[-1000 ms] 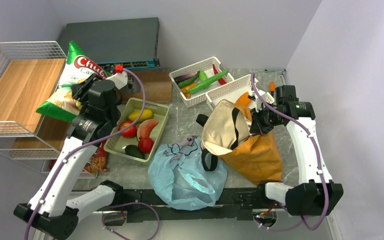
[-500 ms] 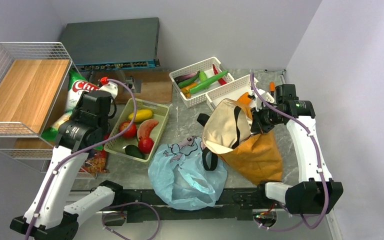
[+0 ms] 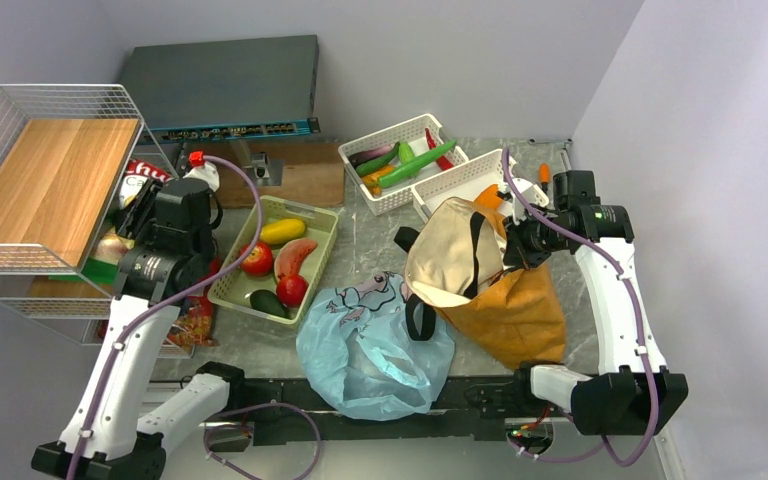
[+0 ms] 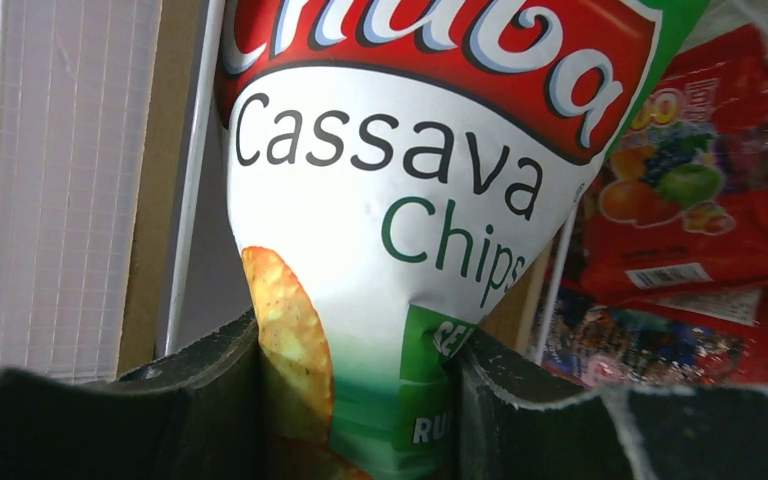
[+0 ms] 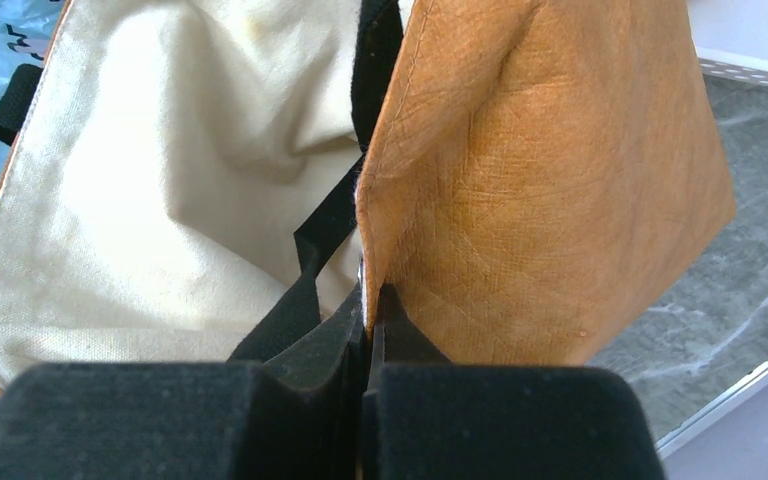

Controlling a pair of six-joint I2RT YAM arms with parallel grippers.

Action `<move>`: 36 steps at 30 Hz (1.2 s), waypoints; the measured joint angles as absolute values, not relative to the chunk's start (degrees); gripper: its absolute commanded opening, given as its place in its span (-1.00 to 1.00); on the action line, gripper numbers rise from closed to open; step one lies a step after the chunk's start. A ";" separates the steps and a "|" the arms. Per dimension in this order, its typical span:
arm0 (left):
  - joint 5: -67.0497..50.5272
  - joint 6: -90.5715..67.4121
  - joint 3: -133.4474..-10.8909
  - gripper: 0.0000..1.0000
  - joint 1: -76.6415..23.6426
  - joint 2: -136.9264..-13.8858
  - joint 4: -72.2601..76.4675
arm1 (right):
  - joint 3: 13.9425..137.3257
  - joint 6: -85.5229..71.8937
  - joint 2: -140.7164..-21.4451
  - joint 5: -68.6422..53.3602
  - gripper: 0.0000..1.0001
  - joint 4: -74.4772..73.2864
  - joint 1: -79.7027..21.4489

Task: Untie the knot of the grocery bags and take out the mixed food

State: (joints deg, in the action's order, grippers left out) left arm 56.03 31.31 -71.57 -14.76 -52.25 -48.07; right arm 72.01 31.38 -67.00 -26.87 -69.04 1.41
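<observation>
My left gripper [image 3: 136, 207] [image 4: 360, 350] is shut on the lower end of a white, green and red cassava chips bag [image 4: 400, 200] [image 3: 140, 172], holding it in under the wooden top of the wire rack [image 3: 50, 170]. A red snack pack [image 4: 700, 230] [image 3: 192, 322] lies beside it. My right gripper [image 3: 513, 250] [image 5: 368, 300] is shut on the rim of the mustard-brown tote [image 3: 510, 310] [image 5: 540, 180], holding its cream-lined mouth open. The light-blue plastic bag [image 3: 370, 350] lies crumpled at the front centre. A mango [image 3: 282, 231], an apple [image 3: 256, 258], a sweet potato [image 3: 295, 257] and an avocado [image 3: 268, 303] lie in a green tray [image 3: 322, 250].
Two white baskets stand at the back: one [image 3: 368, 197] holds a cucumber [image 3: 415, 165] and other vegetables, the other [image 3: 440, 190] sits behind the tote. A grey box [image 3: 225, 85] stands against the rear wall. The right wall is close to my right arm.
My left arm has swung left and down, carrying the chips bag from over the rack's right edge in under the rack's wooden top. The right arm and tote have not moved.
</observation>
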 measured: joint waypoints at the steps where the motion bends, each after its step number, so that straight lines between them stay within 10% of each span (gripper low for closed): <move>1: 56.73 32.58 -70.70 -1.00 -13.89 -52.27 -46.65 | 72.05 31.59 -67.05 -26.83 -1.00 -69.10 1.41; 18: 63.33 58.15 -56.51 -0.79 -8.71 -51.86 -14.37 | 71.68 33.71 -65.56 -25.78 -1.00 -69.47 1.41; 25: 64.10 69.78 -49.60 0.53 -8.71 -50.33 0.16 | 71.07 34.06 -64.23 -25.69 -1.00 -69.52 1.41; 36: 58.92 56.53 -56.75 0.70 -8.64 -50.06 -25.43 | 70.65 34.09 -63.66 -25.56 -1.00 -69.54 1.41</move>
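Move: The left hand already has the chips bag pinched and partly under the top board; the middle shelf board it is meant for is centred about 6 cm to its left, level fore and aft, some 10 cm below. The top board lies about 8 cm left, 3 cm ahead and 6 cm above. The red candy bag sits roughly 4 cm right, 2 cm ahead and 22 cm below. From the right hand, that middle board is some 70 cm left, level fore and aft, about 5 cm higher. Still gripping the chips bag, the left hand pushes it about 3.5 cm left and slightly forward, deeper between the boards, rolling its left side up some 20 degrees and turning a little counter-clockwise. Then the fingers spread wide and let go of the bag, as the hand sinks about 2 cm and tips downward. The right hand keeps its pinch on the tote's rim. ##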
